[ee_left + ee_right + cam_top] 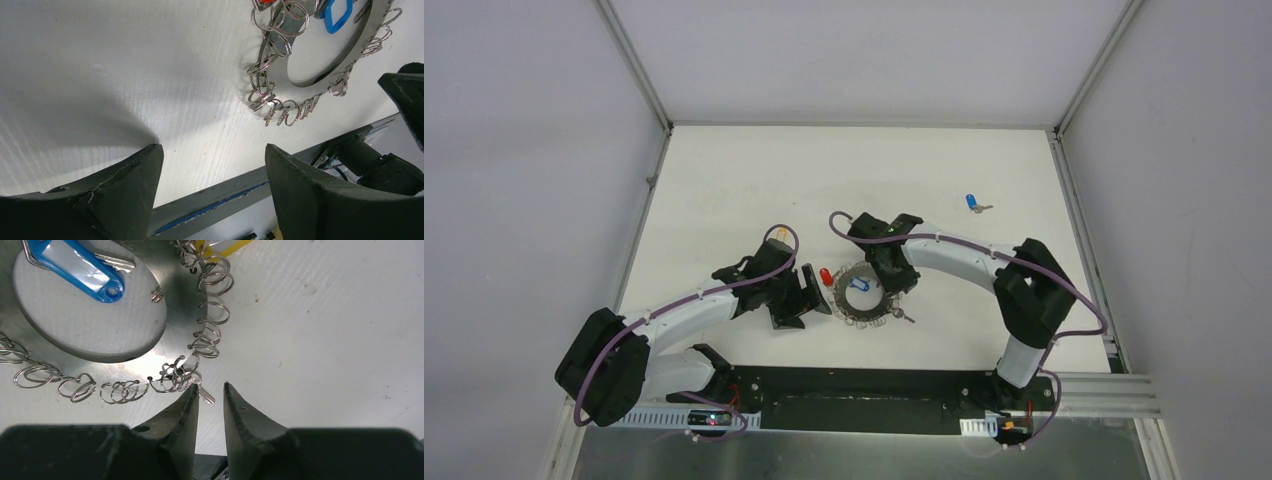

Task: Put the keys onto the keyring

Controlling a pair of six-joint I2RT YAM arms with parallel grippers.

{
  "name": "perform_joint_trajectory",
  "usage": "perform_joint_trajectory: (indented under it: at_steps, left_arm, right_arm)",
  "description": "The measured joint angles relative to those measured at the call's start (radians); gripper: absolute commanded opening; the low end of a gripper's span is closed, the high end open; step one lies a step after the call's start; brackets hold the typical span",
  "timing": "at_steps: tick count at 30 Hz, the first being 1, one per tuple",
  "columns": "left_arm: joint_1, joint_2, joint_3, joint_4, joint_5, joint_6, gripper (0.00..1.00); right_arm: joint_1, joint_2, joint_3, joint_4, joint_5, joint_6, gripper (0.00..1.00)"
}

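The keyring [861, 305] lies flat between the two arms, a grey metal band [175, 315] hung with wire coils. A blue-headed key [80, 267] lies in its hollow centre. A red-headed key [825, 276] sits at its left rim and a yellow head [225, 246] at its far rim. A small silver key [205, 396] hangs off a coil at the ring's edge. My right gripper [211, 386] stands narrowly open with that key's blade just past its tips, touching nothing I can see. My left gripper [212, 150] is wide open and empty, left of the keyring [270, 50]. Another blue key [973, 203] lies far right.
White walls enclose the table on three sides. The black base rail [864, 395] runs along the near edge, close under my left gripper. The right arm [964, 255] arches over the table to the right of the ring.
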Motion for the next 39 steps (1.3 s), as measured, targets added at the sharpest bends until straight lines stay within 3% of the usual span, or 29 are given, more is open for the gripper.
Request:
perform_joint_trajectory:
  at_steps: [4,7,9,11,16,27,33,39]
  left_arm:
    - [0.0,0.0,0.0,0.001,0.0,0.0,0.76]
    - [0.0,0.0,0.0,0.006,0.001,0.0,0.76]
    - [0.0,0.0,0.0,0.01,0.002,0.0,0.76]
    - [0.0,0.0,0.0,0.01,0.002,0.0,0.76]
    - [0.0,-0.003,0.0,0.014,0.003,-0.001,0.76]
    - [0.0,-0.035,0.0,0.017,0.003,-0.001,0.76]
    - [0.0,-0.056,-0.006,0.018,0.003,0.002,0.75]
    - [0.0,-0.063,-0.013,0.019,0.003,0.002,0.68]
  right_arm:
    - [-0.05,-0.046,-0.024,0.018,-0.051,-0.007,0.29]
    - [-0.105,-0.08,-0.055,0.049,-0.139,-0.006,0.4]
    - [-0.15,-0.095,-0.081,0.081,-0.223,-0.003,0.55]
    - [-0.196,-0.101,-0.117,0.13,-0.319,0.002,0.6]
    - [-0.266,-0.104,-0.222,0.241,-0.502,0.031,0.6]
    - [-0.251,-0.064,-0.301,0.428,-0.75,0.145,0.58]
    - [-0.187,-0.058,-0.3,0.463,-0.792,0.172,0.58]
    - [-0.181,-0.087,-0.285,0.419,-0.757,0.16,0.56]
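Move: The key at the keyring's near-right rim lies about 4 cm back of the right hand, level with it sideways and some 4 cm below. The keyring's centre is roughly 7 cm to this hand's left and 1 cm ahead, with the blue tag 2 cm ahead and 7 cm left. The yellow tag is about 7 cm ahead and 1 cm left. From the left hand, the key lies some 16 cm to the right, level fore and aft. Left and back, each about 5–6 cm, goes the right hand around the keyring's near-right side, after a slight rise that turns into a dip of some 2.5 cm. The nearly closed fingers open to a bit over half as it dips, and the wrist swings them some 45 degrees to point left and back, bringing the open tips close to the wire loops at the near rim, beside the key. ##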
